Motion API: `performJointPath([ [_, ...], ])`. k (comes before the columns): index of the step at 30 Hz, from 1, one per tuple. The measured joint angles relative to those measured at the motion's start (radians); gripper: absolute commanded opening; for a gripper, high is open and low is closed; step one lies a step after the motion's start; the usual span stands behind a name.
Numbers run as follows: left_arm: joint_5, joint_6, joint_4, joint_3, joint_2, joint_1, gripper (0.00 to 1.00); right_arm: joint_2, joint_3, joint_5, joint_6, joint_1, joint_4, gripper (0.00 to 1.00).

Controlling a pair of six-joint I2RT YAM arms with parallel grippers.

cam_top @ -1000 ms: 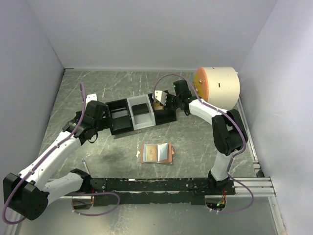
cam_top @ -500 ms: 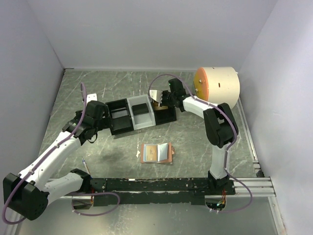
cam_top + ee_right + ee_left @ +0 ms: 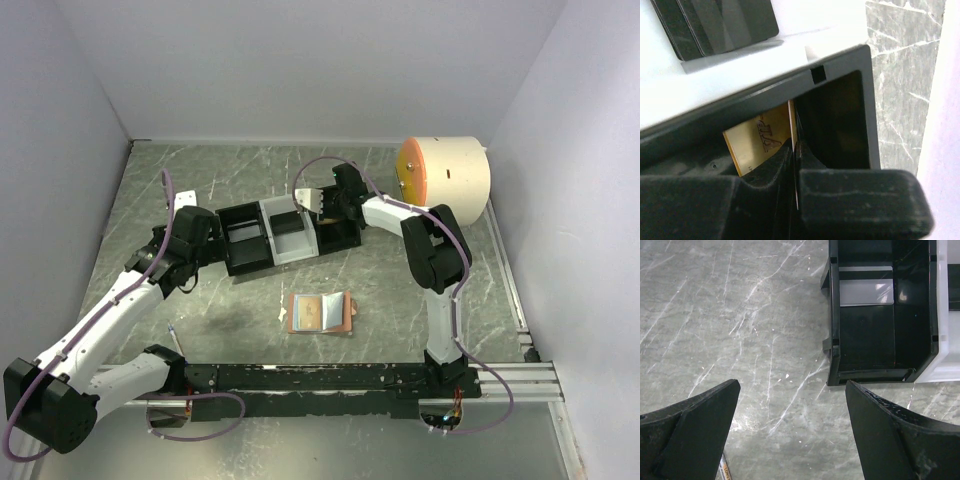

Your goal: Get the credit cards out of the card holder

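The salmon-pink card holder [image 3: 320, 312] lies open on the table in front of the tray, with pale cards in its pockets. My right gripper [image 3: 322, 203] [image 3: 796, 150] is shut on a tan-gold credit card [image 3: 757, 137], held on edge in the tray's right black compartment [image 3: 840, 70]. Dark credit cards [image 3: 720, 25] lie in the white middle compartment [image 3: 290, 232]. A pale card [image 3: 865, 290] lies in the left black compartment [image 3: 834, 340]. My left gripper [image 3: 197, 232] [image 3: 792, 405] hangs open over bare table beside that compartment, holding nothing.
The black-and-white three-compartment tray [image 3: 245, 262] sits mid-table. A large cream cylinder with an orange face [image 3: 445, 180] stands at the back right. A black rail [image 3: 330, 378] runs along the near edge. A thin pen-like stick [image 3: 174, 338] lies at the front left.
My right arm has come down, lowering the gold card into the tray's right black compartment. The left arm has barely moved. The card holder has not moved.
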Motion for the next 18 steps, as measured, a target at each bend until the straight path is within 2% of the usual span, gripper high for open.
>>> performJointPath([
  [7, 0.000, 0.000, 0.000, 0.000, 0.000, 0.000, 1.00, 0.006, 0.001, 0.040, -0.006, 0.021, 0.008, 0.12],
  [11, 0.000, 0.000, 0.000, 0.000, 0.000, 0.000, 1.00, 0.006, 0.001, 0.056, -0.006, 0.021, 0.011, 0.24],
  [13, 0.000, 0.000, 0.000, 0.000, 0.000, 0.000, 1.00, 0.006, 0.001, 0.063, -0.005, 0.021, 0.007, 0.39],
  [14, 0.000, 0.000, 0.000, 0.000, 0.000, 0.000, 1.00, 0.005, 0.000, 0.067, -0.006, 0.021, 0.007, 0.42],
  [18, 0.000, 0.000, 0.000, 0.000, 0.001, 0.000, 1.00, -0.008, -0.006, 0.067, 0.001, 0.021, -0.012, 0.45],
])
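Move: The right hand is already inside the rightmost black bin, near its far end, with a gold credit card between its fingers; the bin's middle is about 3 cm back and 1 cm right. Cards already in there lie some 2 cm left, 1 cm back and slightly below. The white bin's middle is about 9 cm left and 5 cm back. From the idle left hand, the black bin's middle is roughly 18 cm ahead, 26 cm right and 13 cm below. The right hand stays within about 0.5 cm inside the black bin while its fingers open nearly halfway, releasing the gold credit card. ##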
